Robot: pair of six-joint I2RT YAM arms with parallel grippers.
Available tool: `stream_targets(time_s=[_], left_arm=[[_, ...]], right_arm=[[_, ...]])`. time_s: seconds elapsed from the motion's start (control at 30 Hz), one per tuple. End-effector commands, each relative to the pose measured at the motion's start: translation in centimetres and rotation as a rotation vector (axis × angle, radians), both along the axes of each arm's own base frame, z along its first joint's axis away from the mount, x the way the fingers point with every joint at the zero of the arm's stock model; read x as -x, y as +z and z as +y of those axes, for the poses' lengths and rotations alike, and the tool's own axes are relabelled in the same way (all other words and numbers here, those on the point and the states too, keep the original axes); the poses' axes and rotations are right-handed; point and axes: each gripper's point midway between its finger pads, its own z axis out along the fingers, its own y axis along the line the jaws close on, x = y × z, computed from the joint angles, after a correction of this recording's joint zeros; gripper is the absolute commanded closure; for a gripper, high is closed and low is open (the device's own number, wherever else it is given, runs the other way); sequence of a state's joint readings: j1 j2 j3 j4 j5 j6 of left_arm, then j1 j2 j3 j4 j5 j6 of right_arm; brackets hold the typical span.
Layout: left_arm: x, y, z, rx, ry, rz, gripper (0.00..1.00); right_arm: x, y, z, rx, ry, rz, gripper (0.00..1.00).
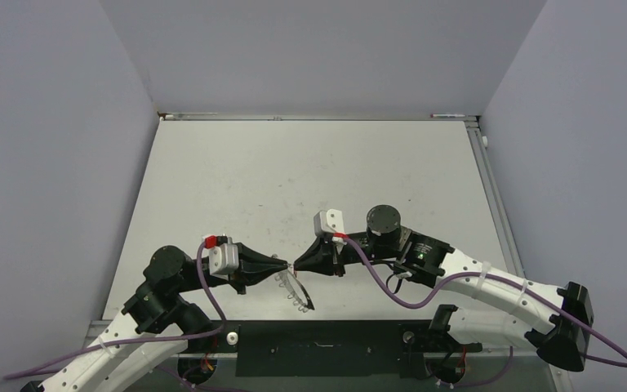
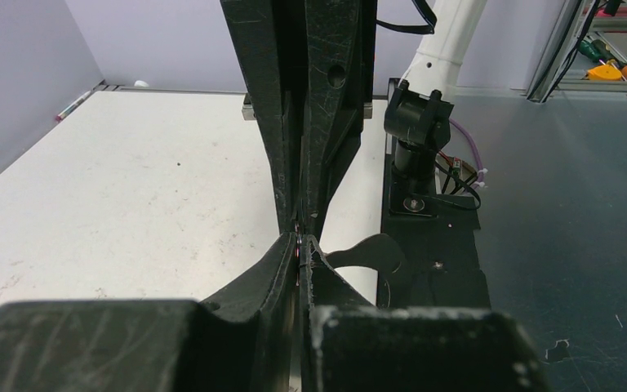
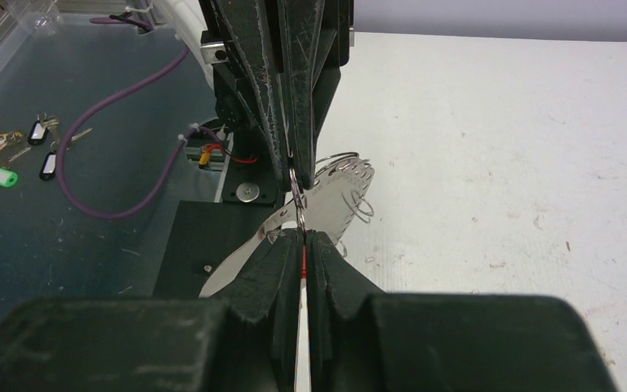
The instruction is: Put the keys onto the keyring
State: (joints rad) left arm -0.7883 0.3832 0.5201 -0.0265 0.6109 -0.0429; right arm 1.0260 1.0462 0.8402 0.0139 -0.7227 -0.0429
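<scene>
My left gripper [image 1: 286,265] and right gripper [image 1: 297,266] meet tip to tip above the table's near edge. The right gripper [image 3: 303,234] is shut on the key [image 3: 304,260], whose red head shows as a thin strip between its jaws. The left gripper [image 2: 302,241] is shut on a thin wire part of the keyring [image 3: 344,173]. That large silvery hoop with small loops hangs beside and below the tips [image 1: 298,296]. In the right wrist view the left fingers [image 3: 294,82] come down from above onto a small ring right at my right tips.
Several spare keys with coloured tags [image 3: 0,175] lie on the dark bench off the table's near side. A purple cable [image 3: 114,114] loops there. The black base plate [image 1: 318,347] runs along the near edge. Grey walls close in the white table [image 1: 310,171].
</scene>
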Motion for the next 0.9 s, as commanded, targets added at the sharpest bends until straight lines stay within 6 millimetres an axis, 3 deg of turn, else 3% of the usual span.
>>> stream_targets(time_s=[0.0,0.4,0.6,0.87], left_arm=[[0.5,2.7,0.3,0.070,-0.009,-0.068,1.00],[0.4,2.7,0.3,0.068,-0.008,-0.066,1.00],[0.4,2.7,0.3,0.068,-0.008,-0.067,1.00],[0.4,2.7,0.3,0.067,-0.007,-0.066,1.00]], right_arm=[[-0.5,0.3,0.5,-0.024,0.005,-0.017,0.95],[-0.8,0.4,0.9,-0.024,0.009,-0.022,0.94],[-0.9,1.6,0.5,-0.039,-0.006,-0.054,0.65],[-0.5,3.1,0.7,-0.079,0.020,-0.068,0.62]])
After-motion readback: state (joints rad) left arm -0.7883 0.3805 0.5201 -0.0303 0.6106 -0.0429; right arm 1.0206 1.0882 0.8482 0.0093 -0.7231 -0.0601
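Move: About 2 cm to the left of the right hand, some 1 cm above and level in reach, the wire rings hang pinched in the left fingertips. The red tag is already between the right fingers, about 1 cm below that hand point. The crescent plate hangs some 5 cm below the right hand, 2 cm left and 2 cm back. From the left hand, the rings lie about 1 cm right and 1 cm below, level in reach. Easing the red tag down about 1 cm and slightly left, towards the left fingertips, the right hand then opens its nearly shut fingers to over a third and lets go of the tag, nudging about half a centimetre forward as they part. The left hand stays in place and keeps its pinch on the wire rings. ##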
